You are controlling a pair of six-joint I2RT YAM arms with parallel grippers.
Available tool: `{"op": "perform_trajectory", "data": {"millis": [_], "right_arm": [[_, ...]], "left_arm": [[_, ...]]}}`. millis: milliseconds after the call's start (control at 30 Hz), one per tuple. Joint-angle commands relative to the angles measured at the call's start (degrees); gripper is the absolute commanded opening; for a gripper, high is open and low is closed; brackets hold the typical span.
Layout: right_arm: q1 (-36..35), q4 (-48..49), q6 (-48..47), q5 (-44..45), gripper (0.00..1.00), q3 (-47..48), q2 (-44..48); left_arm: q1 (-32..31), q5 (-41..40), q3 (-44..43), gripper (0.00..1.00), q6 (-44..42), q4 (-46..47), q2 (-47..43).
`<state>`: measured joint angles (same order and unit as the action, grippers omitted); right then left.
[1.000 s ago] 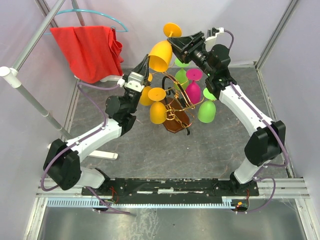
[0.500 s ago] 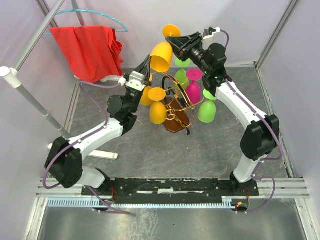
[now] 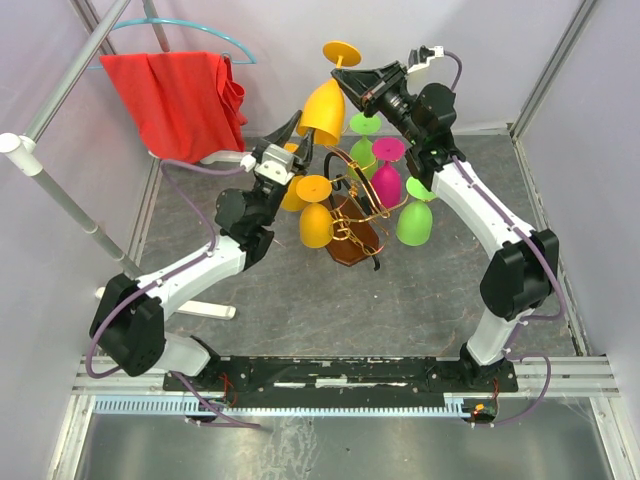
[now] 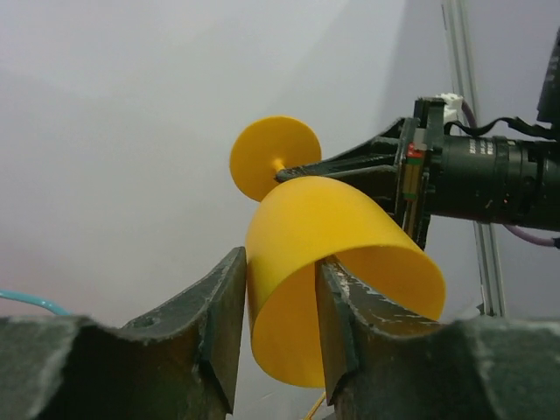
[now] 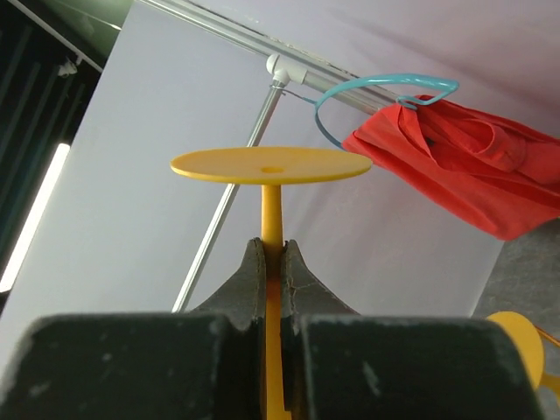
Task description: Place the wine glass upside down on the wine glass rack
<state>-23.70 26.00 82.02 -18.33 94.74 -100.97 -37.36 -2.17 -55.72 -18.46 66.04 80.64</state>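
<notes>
A yellow wine glass (image 3: 322, 108) hangs in the air, foot up and bowl down, above the back left of the wine glass rack (image 3: 352, 222), a gold wire stand on a dark brown base. My right gripper (image 3: 352, 88) is shut on its stem; the right wrist view shows the stem (image 5: 271, 214) pinched below the flat foot (image 5: 271, 164). My left gripper (image 3: 299, 135) is open just below the bowl. In the left wrist view the bowl (image 4: 324, 254) shows beyond its parted fingers (image 4: 223, 306), the rim in line with the gap between them.
Several glasses hang upside down on the rack: yellow (image 3: 315, 222), magenta (image 3: 386, 182), green (image 3: 413, 222). A red cloth (image 3: 180, 100) hangs on a teal hanger at the back left, on a white pole stand (image 3: 60, 190). Walls close off the back and both sides.
My right gripper has lifted the yellow glass higher and turned it more upright, foot up. My left gripper has stayed below the bowl.
</notes>
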Motion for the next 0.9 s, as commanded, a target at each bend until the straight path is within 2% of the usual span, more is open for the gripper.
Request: {"op": "perform_trajectory", "data": {"millis": [0, 100, 200, 400, 533, 600, 733, 867], "right_arm": [[-0.40, -1.32, -9.58, -1.59, 0.01, 4.22, 1.32], [0.27, -4.40, -16.35, -0.06, 0.01, 4.66, 3.23], [1.41, -8.05, -23.54, 1.50, 0.01, 4.67, 5.85], [2.52, -20.35, -39.57, 3.28, 0.01, 4.71, 11.36], [2.57, -30.90, -51.74, 1.96, 0.01, 4.20, 16.10], [2.60, -35.43, -57.74, 0.92, 0.01, 2.78, 19.02], [2.49, -41.19, -65.32, -0.38, 0.01, -2.98, 26.05], [2.36, -46.69, -69.84, -0.66, 0.01, -7.87, 33.77]], "left_arm": [[-0.69, 5.80, -0.23, 0.52, 0.98, -3.83, -2.59], [-0.74, 7.24, 2.04, 0.67, -0.65, -10.28, -5.80], [-0.69, 6.76, 4.71, 0.77, -0.75, -17.58, -9.84], [-0.75, -2.83, 9.05, 0.84, -0.66, -27.05, -17.02], [-0.51, -12.58, 3.65, 0.88, 0.93, -34.89, -16.51], [0.40, -14.19, -0.71, 0.89, 2.38, -39.24, -14.44], [4.57, -9.66, -7.81, 0.91, 10.34, -43.36, -9.77], [7.16, -6.18, -12.46, 0.91, 13.24, -43.94, -5.10]]}}
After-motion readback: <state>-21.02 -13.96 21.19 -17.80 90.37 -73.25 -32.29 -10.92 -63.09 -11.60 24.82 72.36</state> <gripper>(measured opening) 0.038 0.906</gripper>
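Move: From the right hand, which already grips the yellow wine glass by its stem, the rack's empty front-left hook lies about 22 cm back, 2 cm to the right and 19 cm below. The middle-left yellow glass hangs some 15 cm back, 5 cm left and 27 cm lower; the front-right green glass about 14 cm back, 18 cm right and as low. For the left hand, still around the rim, the held glass's middle is about 5 cm ahead, 4 cm right and 3 cm up. Drawing back and to the right about 10 cm each way, almost level, the right hand keeps its stem grip and rolls its left side down, some 60 degrees of turn in all, to swing the glass mouth-down over the rack's right side. The left hand opens wide and comes free of the rim, sinking about 7 cm and backing off, then swinging left and forward while its fingers tip down. ##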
